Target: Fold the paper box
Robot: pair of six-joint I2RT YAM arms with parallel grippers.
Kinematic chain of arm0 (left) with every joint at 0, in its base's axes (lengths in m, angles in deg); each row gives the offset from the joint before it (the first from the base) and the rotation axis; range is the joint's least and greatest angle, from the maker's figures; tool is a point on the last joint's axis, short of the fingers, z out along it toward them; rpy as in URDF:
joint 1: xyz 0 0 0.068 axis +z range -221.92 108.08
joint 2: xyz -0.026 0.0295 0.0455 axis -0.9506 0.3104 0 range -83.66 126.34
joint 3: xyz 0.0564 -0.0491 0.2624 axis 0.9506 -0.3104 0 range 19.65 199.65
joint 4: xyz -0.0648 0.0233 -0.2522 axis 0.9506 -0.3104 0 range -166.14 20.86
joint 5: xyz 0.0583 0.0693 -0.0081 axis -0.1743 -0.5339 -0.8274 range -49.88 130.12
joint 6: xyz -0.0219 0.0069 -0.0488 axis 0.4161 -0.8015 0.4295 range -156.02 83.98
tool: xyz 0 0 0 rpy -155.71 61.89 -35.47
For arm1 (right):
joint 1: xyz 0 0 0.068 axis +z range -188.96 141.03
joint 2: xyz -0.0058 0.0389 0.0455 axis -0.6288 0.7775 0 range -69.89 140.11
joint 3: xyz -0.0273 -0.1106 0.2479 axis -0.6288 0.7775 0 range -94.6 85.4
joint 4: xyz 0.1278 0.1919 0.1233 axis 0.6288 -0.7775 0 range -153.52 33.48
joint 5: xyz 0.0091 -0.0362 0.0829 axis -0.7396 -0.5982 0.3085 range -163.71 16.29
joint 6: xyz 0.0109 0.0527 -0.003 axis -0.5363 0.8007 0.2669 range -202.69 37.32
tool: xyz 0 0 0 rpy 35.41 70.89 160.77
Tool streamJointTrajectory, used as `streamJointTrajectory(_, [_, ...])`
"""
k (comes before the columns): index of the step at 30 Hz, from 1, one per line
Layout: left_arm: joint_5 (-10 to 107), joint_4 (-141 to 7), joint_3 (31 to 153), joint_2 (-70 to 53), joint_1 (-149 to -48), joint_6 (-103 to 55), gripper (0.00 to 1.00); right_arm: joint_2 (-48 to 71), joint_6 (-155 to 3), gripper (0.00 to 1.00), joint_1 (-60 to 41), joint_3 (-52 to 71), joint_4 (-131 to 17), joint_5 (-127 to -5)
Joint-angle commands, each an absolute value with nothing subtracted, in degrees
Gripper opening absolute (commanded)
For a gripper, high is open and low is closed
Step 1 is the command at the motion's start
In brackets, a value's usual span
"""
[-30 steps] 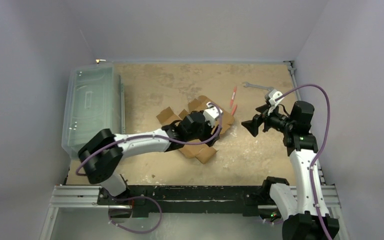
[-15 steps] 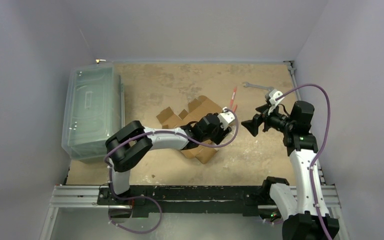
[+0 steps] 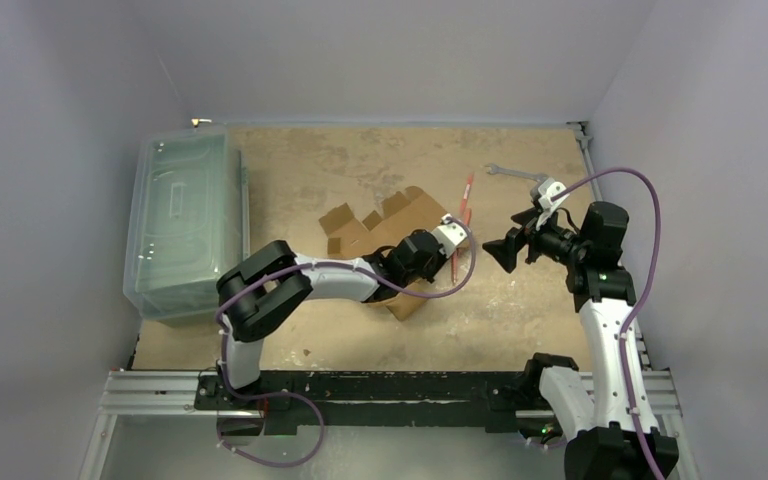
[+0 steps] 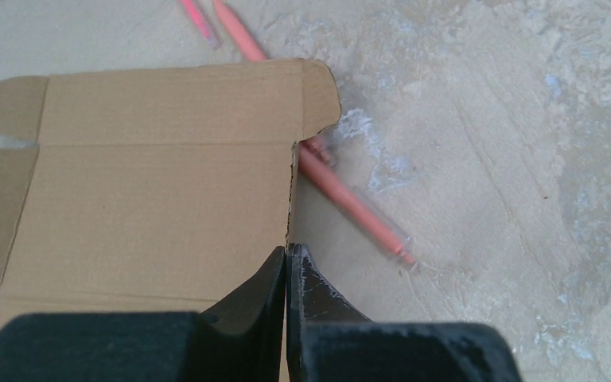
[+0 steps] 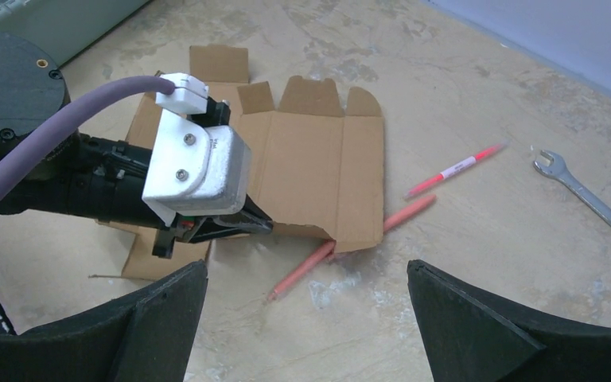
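Note:
The paper box (image 3: 403,213) is a flat brown cardboard sheet with flaps, lying mid-table. My left gripper (image 3: 448,260) reaches across it and is shut on its right edge. In the left wrist view the black fingers (image 4: 318,290) meet on the sheet's (image 4: 151,191) cut edge. The right wrist view shows the box (image 5: 318,159) with that pinched edge raised slightly off the table. My right gripper (image 3: 500,252) hovers to the right of the box, open and empty; its gap (image 5: 306,268) faces the box's near corner.
A red pen (image 4: 350,203) lies partly under the box's right corner, a second one (image 5: 453,169) beyond it. A wrench (image 3: 508,173) rests at the back right. A clear plastic bin (image 3: 180,220) stands along the left side.
My left gripper moved right across the sheet and shut on its right edge. The sheet shifted slightly. The right arm stayed still.

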State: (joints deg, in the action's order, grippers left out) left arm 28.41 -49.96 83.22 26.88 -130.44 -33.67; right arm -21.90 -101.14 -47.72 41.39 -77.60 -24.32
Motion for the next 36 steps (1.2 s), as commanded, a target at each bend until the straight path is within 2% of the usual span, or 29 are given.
streamJointTrajectory(1, [23.2, -44.84, 80.18, 22.27, -130.28, -33.52, 0.0, -21.99, -100.53, 0.99, -48.02, 41.63, -75.68, -24.2])
streamJointTrajectory(9, [18.25, -47.12, 80.85, 22.42, -129.62, -29.21, 0.0, -21.73, -100.57, 0.99, -48.02, 41.72, -75.74, -25.02])
streamJointTrajectory(25, [27.1, -51.79, 82.81, 23.5, -129.57, -23.94, 0.0, -20.85, -100.92, 0.99, -48.02, 41.8, -75.91, -26.0])
streamJointTrajectory(26, [27.18, -52.52, 83.03, 23.32, -129.57, -23.59, 0.1, -20.84, -100.96, 0.99, -47.97, 41.81, -75.88, -26.06])
streamJointTrajectory(29, [26.54, -54.45, 83.13, 21.15, -129.62, -22.7, 0.3, -20.84, -100.92, 0.99, -48.02, 41.81, -75.9, -26.07])
streamJointTrajectory(32, [25.83, -56.21, 82.28, 17.1, -129.11, -21.89, 0.42, -20.8, -101.03, 0.99, -48.02, 41.8, -75.98, -26.07])
streamJointTrajectory(36, [28.91, -57.55, 78.65, 9.14, -125.75, -20.11, 0.53, -20.84, -101.12, 0.99, -48.02, 41.78, -75.94, -26.31])
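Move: The left fingers already pinch the small flap on the paper box's right-hand edge; the box's middle lies about 11 cm to their left, 5 cm ahead and 2 cm lower. The near red marker lies some 3 cm to their right and 2 cm ahead, the far red marker about 5 cm right and 9 cm ahead, the thin pink pen 5 cm right and 17 cm ahead. From the right hand the box is about 22 cm left, 9 cm ahead and 19 cm below. Still pinching the upturned flap, the left hand drags it left, towards the box's middle, by about 3 cm and slightly forward, turning some 10 degrees counter-clockwise. It then eases back about 2 cm with a little drift right, tips slightly downward, opens to about half to let go of the flap, and rises some 2.5 cm. ##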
